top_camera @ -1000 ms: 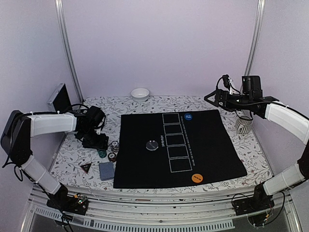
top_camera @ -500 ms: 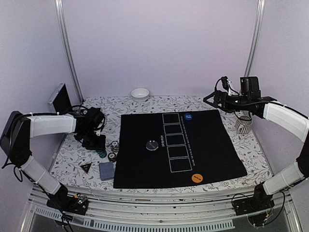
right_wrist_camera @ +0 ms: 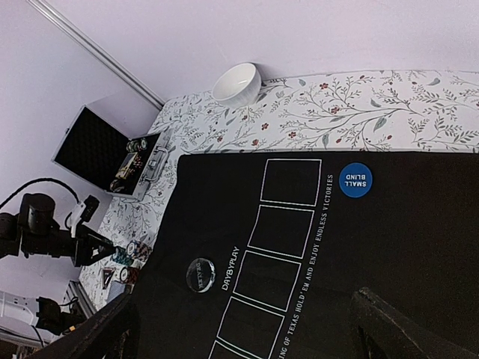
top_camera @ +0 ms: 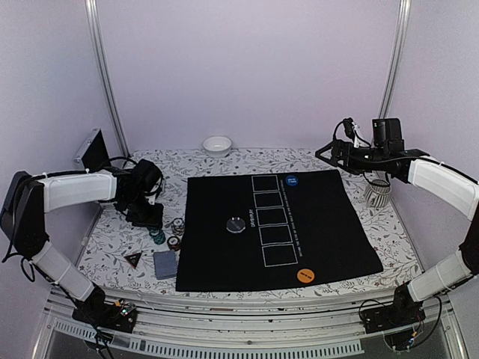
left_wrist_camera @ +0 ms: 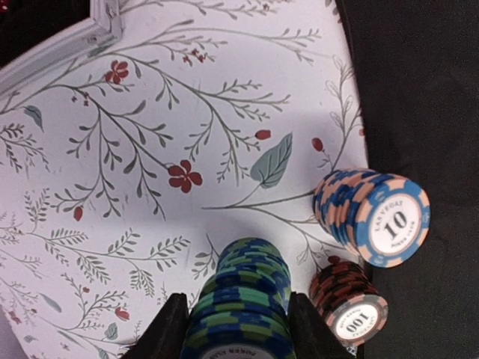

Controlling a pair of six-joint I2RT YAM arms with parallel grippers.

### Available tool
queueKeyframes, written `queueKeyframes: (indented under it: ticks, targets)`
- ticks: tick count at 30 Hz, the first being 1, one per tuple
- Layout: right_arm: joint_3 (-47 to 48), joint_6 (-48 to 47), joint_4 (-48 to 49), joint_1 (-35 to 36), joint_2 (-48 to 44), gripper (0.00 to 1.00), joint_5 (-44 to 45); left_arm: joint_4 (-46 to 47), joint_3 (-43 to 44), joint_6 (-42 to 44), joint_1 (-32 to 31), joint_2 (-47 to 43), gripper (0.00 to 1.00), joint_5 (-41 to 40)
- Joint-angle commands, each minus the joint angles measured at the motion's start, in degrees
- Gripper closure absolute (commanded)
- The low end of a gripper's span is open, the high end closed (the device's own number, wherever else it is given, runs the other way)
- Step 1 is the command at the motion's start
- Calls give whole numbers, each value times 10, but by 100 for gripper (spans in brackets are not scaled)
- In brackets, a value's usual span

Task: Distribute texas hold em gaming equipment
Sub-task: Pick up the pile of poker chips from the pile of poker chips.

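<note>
In the left wrist view a stack of green-and-blue poker chips stands between my left gripper's fingers, which press on both its sides. Beside it are a blue-and-peach "10" stack and a red-and-black "100" stack, at the black mat's left edge. From above, the left gripper is over the chips. A triangle marker and grey-blue cards lie nearer. On the mat are the dealer button, a blue disc and an orange disc. My right gripper hangs open, high over the mat's far right corner.
The open aluminium case stands at the far left, its corner just beyond the chips. A white bowl sits at the back. A white ribbed object is off the mat's right side. The mat carries a row of card outlines.
The left gripper has closed onto the green chip stack and shifted slightly toward the back. The right arm has edged a little to the left, still open.
</note>
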Motion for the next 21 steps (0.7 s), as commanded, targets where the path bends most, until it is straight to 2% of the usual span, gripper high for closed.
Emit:
queueKeyframes:
  ticks: [1, 5, 9, 14, 21]
  targets:
    - [17, 0, 2, -2, -3, 1, 1, -32, 50, 22, -3, -22, 100, -23]
    - [19, 2, -1, -2, -7, 1, 3, -60, 107, 37, -15, -10, 100, -27]
    - [21, 3, -3, -2, -12, 1, 7, -93, 189, 55, -64, 27, 100, -25]
    - [21, 7, -7, -2, -16, 1, 7, -72, 263, 80, -120, 89, 100, 12]
    - [15, 12, -14, -2, -31, 1, 12, -37, 323, 105, -159, 212, 100, 39]
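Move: The left hand already pinches green chips right above what is left of the green pile, some 4 cm below. They go to the left part of the black mat, about 17 cm right and 5 cm ahead, 6 cm down. The orange-and-blue pile is roughly 6 cm right and 4 cm ahead, the red-and-black pile 5 cm right and 3 cm back, the dealer button 25 cm right and 4 cm ahead. From the right hand that mat spot lies about 38 cm left, 3 cm back and 25 cm lower. Up and a little forward at first, then in a quick sweep to its right of about 15 cm, the left hand carries the pinched green chips away from the piles, over the mat's left edge and towards the dealer button. It climbs nearly 10 cm, then sinks about 3 again, still travelling right; the wrist swings some 20 degrees clockwise and the grip stays as it was. ##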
